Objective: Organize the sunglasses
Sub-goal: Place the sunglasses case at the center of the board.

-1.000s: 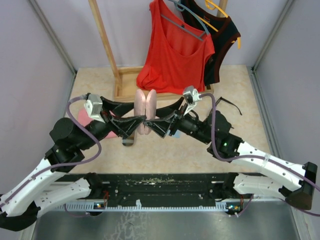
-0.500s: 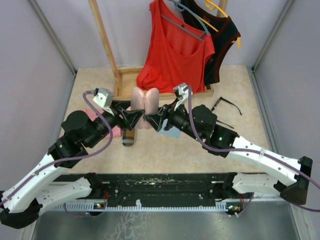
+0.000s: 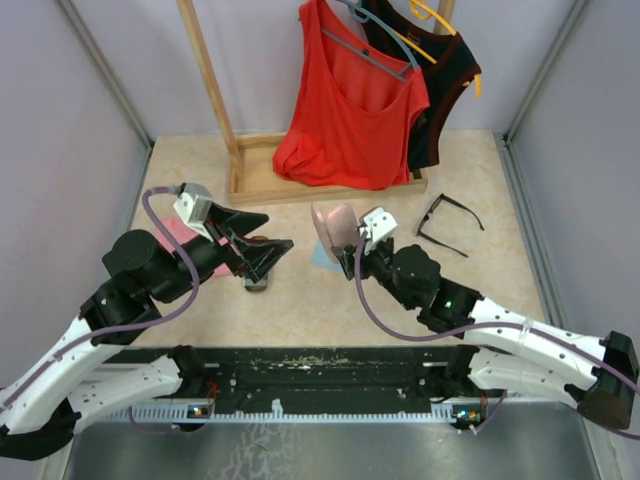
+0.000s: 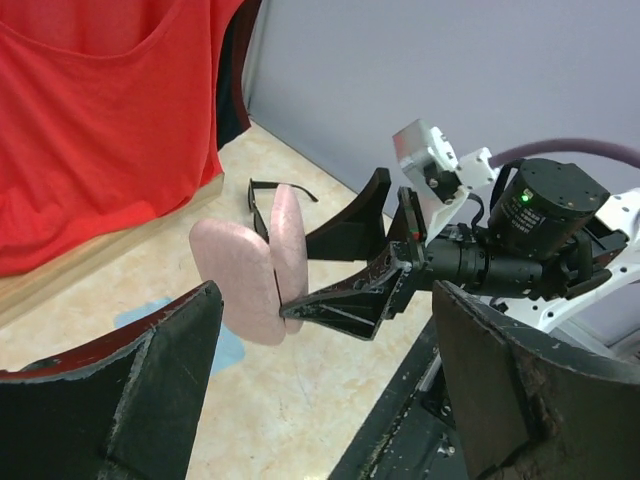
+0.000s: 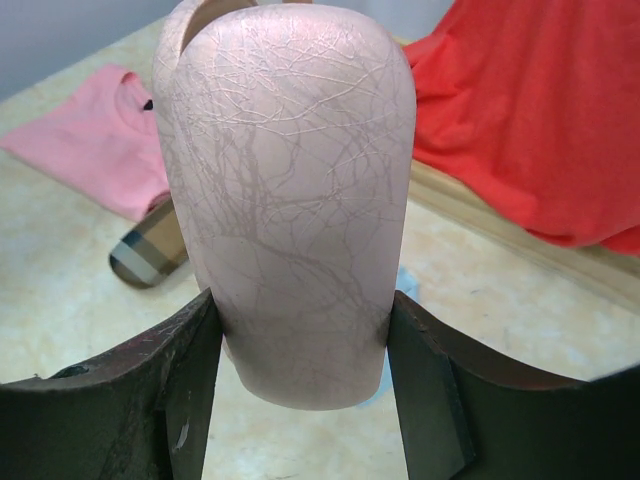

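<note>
A black-framed pair of sunglasses (image 3: 450,222) lies unfolded on the table at the right; it also shows behind the case in the left wrist view (image 4: 262,190). My right gripper (image 3: 345,240) (image 5: 300,310) is shut on the lower end of the oblong pink case (image 3: 332,222) (image 5: 290,180), held upright above the table. The case (image 4: 250,275) gapes slightly, its two halves apart at the top. My left gripper (image 3: 275,232) (image 4: 320,400) stands open and empty a short way left of the case. The brown plaid case (image 3: 255,281) (image 5: 145,255) lies under the left gripper.
A pink cloth (image 3: 180,232) (image 5: 90,140) lies at the left. A blue patch (image 3: 320,255) sits on the table below the pink case. A wooden rack base (image 3: 250,180) stands at the back, with a red top (image 3: 350,110) and a black garment (image 3: 440,90) hanging over it.
My left gripper has opened and let go of the pink case. The right arm has pulled the case nearer and to the right, holding it alone.
</note>
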Controlling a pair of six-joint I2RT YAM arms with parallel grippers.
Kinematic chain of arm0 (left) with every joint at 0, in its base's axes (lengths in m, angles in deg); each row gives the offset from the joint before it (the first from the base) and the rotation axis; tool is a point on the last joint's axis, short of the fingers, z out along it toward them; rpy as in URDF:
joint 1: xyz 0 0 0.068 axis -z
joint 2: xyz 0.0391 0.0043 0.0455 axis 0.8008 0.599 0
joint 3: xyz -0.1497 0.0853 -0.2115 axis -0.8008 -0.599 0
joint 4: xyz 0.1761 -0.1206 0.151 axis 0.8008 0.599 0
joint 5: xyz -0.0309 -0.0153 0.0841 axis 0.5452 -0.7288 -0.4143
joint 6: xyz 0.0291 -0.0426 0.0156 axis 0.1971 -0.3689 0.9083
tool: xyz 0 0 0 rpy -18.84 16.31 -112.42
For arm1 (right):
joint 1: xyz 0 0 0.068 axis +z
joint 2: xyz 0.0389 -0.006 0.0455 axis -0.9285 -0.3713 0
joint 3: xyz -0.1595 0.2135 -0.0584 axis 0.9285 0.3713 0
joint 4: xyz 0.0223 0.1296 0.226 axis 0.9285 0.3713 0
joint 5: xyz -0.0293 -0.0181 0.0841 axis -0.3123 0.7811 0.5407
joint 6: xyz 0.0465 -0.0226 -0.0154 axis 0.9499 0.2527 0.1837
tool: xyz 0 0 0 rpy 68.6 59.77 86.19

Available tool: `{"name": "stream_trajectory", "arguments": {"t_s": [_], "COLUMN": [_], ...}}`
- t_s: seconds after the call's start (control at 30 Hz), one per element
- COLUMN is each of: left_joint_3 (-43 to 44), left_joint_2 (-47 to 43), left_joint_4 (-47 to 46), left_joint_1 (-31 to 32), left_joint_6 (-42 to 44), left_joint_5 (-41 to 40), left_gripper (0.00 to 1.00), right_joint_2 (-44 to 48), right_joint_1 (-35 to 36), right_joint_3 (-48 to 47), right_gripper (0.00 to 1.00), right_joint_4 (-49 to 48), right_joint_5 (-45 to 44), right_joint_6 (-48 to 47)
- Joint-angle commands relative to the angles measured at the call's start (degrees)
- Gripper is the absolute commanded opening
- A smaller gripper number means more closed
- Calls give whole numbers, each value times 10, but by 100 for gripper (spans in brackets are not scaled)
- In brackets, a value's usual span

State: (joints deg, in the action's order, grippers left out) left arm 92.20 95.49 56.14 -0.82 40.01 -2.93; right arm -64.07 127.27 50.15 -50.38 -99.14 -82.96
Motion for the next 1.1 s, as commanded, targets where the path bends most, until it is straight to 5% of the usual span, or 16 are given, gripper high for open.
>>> {"name": "stream_trajectory", "arguments": {"t_s": [0.0, 0.27, 0.67, 1.07], "left_joint_3": [-5, -10, -51, -95], "left_joint_2": [-8, -6, -48, -41], "left_joint_4": [44, 159, 172, 158], "left_joint_1": [1, 1, 1, 1], "left_joint_6": [-39, -104, -132, -151], "left_joint_5": [-40, -210, -235, -240], "left_gripper": [90, 90, 90, 89], "right_joint_2": [28, -87, -245, -373], "right_joint_1": [-4, 19, 97, 136], "right_joint_3": [-1, -9, 17, 27], "right_gripper": [0, 0, 0, 9], "right_joint_4": [-47, 11, -86, -199], "right_joint_5": [-23, 1, -139, -182], "right_joint_6": [-122, -284, -521, -619]}}
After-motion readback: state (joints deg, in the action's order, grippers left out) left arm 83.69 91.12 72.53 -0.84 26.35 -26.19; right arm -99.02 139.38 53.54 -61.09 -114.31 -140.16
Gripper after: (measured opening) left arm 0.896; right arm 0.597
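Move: The pink case is already gripped in the right hand, hinged open. The bare center of the board lies about 2 cm ahead of that hand, 6 cm to its left and some 22 cm below. At table height, the blue cloth is roughly 10 cm ahead and 3 cm left, and the plaid case about 5 cm ahead and 21 cm left. From the empty left hand, the center spot is some 6 cm ahead, 7 cm right and 38 cm down. The open pink case is carried down about 16 cm towards the board's center in the right hand's kept grip, drifting slightly left, while that wrist rolls some 70 degrees about its fingers, left side dropping, and the fingertips dip. The left hand, open and empty, sinks about 11 cm and draws off to the left and slightly forward, turning counter-clockwise and tipping down. ##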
